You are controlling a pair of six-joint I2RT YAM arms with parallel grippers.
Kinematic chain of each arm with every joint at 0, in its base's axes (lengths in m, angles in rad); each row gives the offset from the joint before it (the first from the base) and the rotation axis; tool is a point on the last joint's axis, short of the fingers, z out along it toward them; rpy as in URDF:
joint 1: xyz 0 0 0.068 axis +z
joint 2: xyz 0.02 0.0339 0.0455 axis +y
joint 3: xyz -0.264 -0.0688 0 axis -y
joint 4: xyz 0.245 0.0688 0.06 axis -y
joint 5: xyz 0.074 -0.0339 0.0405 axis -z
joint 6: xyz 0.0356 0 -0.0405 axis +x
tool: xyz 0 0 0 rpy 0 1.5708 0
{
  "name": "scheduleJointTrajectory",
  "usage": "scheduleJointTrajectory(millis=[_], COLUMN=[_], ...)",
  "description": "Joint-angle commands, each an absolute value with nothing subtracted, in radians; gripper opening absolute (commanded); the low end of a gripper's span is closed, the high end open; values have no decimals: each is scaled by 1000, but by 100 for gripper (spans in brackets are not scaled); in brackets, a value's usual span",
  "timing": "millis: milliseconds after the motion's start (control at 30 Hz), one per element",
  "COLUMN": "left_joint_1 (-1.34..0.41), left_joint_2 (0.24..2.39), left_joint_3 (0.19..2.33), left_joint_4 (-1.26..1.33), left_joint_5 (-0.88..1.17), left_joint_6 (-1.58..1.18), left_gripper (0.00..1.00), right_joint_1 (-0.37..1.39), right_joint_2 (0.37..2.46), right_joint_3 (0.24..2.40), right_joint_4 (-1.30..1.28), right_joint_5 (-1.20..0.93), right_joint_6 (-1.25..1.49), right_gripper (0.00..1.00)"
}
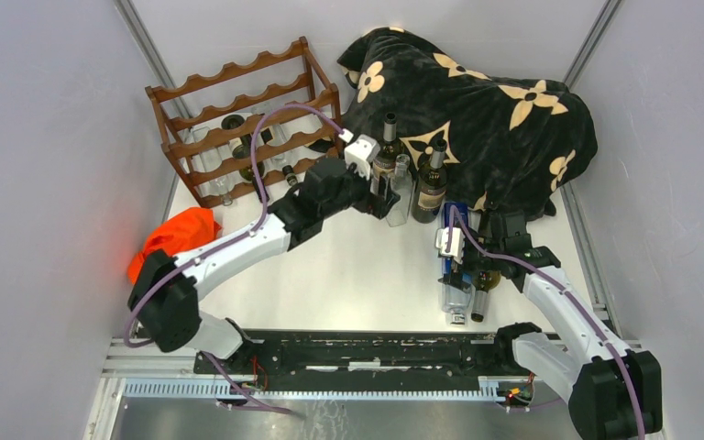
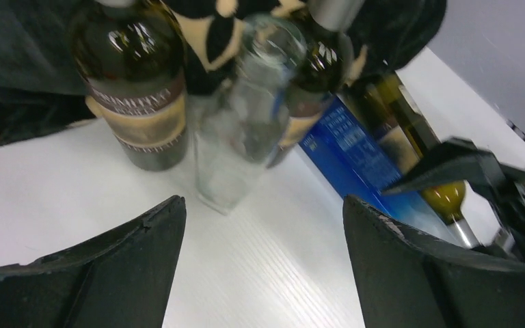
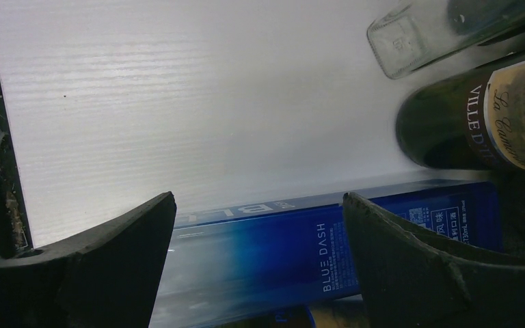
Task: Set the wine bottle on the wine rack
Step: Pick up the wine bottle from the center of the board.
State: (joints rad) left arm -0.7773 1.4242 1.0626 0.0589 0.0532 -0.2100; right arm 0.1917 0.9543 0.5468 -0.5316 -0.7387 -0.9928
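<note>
The dark wooden wine rack [image 1: 243,119] stands at the back left with a few bottles lying in its lower tiers. Three bottles stand mid-table: a dark one with a tan label [image 2: 137,89], a clear glass one [image 2: 246,123] and another dark one [image 2: 314,68]. My left gripper [image 2: 263,212] is open just short of the clear bottle, with only bare table between its fingers. A blue bottle [image 3: 280,253] lies on the table beside a yellow-green bottle [image 1: 481,289]. My right gripper [image 3: 258,205] hangs open over the blue bottle, both fingers spaced along its length.
A black blanket with cream flowers [image 1: 477,110] is heaped at the back right, right behind the standing bottles. An orange cloth [image 1: 179,234] lies at the left by the rack's front. Grey walls close in the table on both sides.
</note>
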Motion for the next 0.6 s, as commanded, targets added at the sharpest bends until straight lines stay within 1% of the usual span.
scheduleJointTrajectory(millis=[0, 167, 267, 433, 567], left_joint_1=[-737, -736, -736, -738, -738], left_joint_2=[1506, 1562, 1599, 1657, 1684], left_joint_3=[1184, 1217, 1248, 1309, 1332], left_joint_4=[161, 240, 256, 258, 251], left_joint_5=[81, 65, 64, 119, 124], left_joint_6=[-157, -183, -178, -177, -176], left_gripper=[88, 83, 79, 68, 64], right_joint_1=[188, 189, 189, 189, 191], right_joint_2=[929, 935, 937, 941, 947], right_joint_3=[546, 549, 551, 551, 555], right_joint_4=[-512, -521, -525, -529, -535], right_joint_5=[-735, -738, -739, -745, -749], right_joint_6=[-998, -1006, -1008, -1009, -1012], right_gripper=[98, 98, 98, 98, 98])
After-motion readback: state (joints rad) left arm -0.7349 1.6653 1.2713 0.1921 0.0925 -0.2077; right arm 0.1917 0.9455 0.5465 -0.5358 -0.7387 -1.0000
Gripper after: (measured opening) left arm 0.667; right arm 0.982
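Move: The left hand is empty, with the clear bottle's middle about 8 cm ahead of it, 5 cm to its right and 11 cm below. One dark bottle stands roughly 8 cm farther out than the clear bottle and 3 cm to its left; the other, about 7 cm to its right and 2 cm farther out. From the right hand the clear bottle is some 18 cm ahead, 13 cm left and 3 cm up. No contact can be made out yet as the left hand, still open, reaches for the neck of the clear bottle. It goes about 6 cm forward, at first nearly straight, then swings some 4 cm right with a slight rise. Its fingers begin to close, from nearly wide open to about two thirds, bringing the mouth of the bottle between the fingertips. ##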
